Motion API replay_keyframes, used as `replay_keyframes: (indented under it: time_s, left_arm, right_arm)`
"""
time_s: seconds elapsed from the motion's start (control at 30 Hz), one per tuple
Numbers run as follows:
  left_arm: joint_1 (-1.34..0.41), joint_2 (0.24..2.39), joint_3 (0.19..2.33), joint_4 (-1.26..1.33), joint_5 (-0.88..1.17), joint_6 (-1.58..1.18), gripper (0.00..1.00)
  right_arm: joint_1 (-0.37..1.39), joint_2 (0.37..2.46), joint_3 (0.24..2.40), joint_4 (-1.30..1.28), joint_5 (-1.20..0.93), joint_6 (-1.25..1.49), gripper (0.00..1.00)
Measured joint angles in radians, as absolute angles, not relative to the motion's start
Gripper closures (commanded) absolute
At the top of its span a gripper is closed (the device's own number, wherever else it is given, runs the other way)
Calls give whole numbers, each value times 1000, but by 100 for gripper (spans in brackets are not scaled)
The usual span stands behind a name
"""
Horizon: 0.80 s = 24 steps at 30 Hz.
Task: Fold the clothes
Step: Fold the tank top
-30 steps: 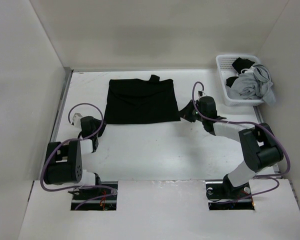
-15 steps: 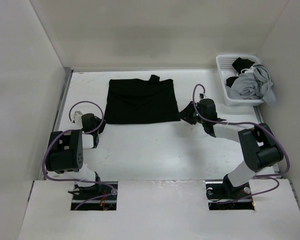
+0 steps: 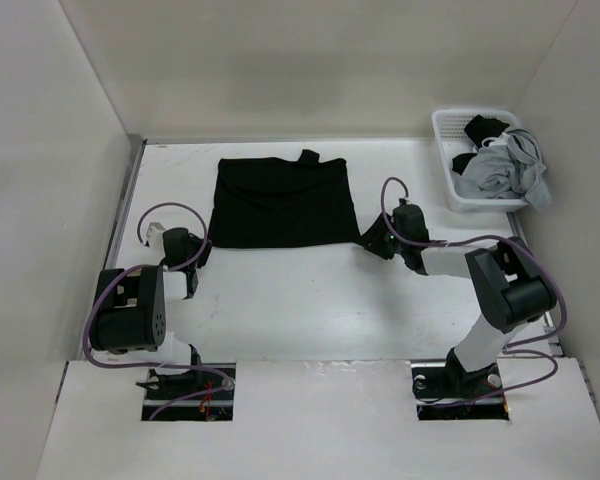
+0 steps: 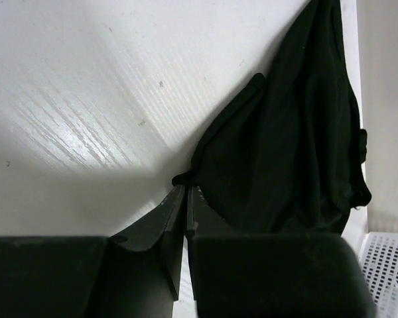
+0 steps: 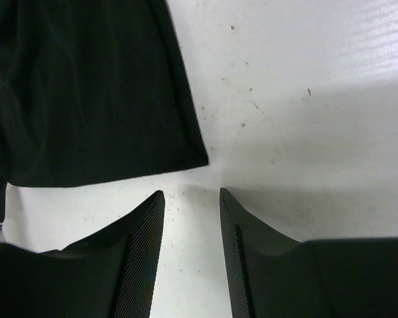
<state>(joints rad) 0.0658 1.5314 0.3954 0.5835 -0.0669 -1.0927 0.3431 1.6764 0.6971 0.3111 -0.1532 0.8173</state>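
The clothes [image 3: 283, 203] are one black garment lying flat as a folded rectangle at the back middle of the table, a small tab at its far edge. My left gripper [image 3: 204, 249] sits at its near left corner. In the left wrist view the gripper [image 4: 185, 187] is shut, its tips pinching a small nub of the black cloth [image 4: 298, 132]. My right gripper [image 3: 369, 240] is low at the near right corner. The right wrist view shows it [image 5: 191, 193] open over bare table, the garment's corner [image 5: 86, 86] just beyond the gap, nearer the right fingertip, and nothing between the fingers.
A white mesh basket [image 3: 448, 150] stands at the back right, heaped with grey and black garments, and its edge [image 4: 385, 265] shows in the left wrist view. White walls close in the table on the left, back and right. The arm bases are at the near edge.
The left jaws have closed at the garment's near left corner. The right jaws have opened and come down at the near right corner. The garment itself lies as before.
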Motion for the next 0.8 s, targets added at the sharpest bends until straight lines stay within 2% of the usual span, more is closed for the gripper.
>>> replay_keyframes:
  time_s: [0.13,0.33,0.63,0.8]
  left_arm:
    - [58,1531,392,577,-67,-1093,97]
    - [49,1531,392,578,-66,-1093,98]
    - [48,1531,392,577,-66,-1093,98]
    - [44,1531,392,577,-66,-1093,98]
  right_arm:
    - [348,1697,719,311,-141,821,59]
    - [348,1737,749,324,-131,839,69]
    - [348,1745,756,315,-116,854,77]
    - [348,1763,788,281,-112,858,87]
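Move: The tank top's near right corner lies about 2 cm ahead of the right hand, level with it sideways and 1 cm lower. From that hand, the tank top's middle is some 10 cm ahead and 18 cm to the left, and the white basket about 20 cm ahead and 29 cm to the right. The left hand already pinches the near left corner; from it the near right corner is roughly 34 cm to the right and 1 cm ahead. Forward and slightly down, the right hand eases about 2 cm onto the tank top's near right corner, fingers pointing forward and down, and closes from roughly half open to nearly shut, taking the corner between its fingertips. The left hand keeps its pinch on the near left corner, shifting barely 1 cm to the right. ##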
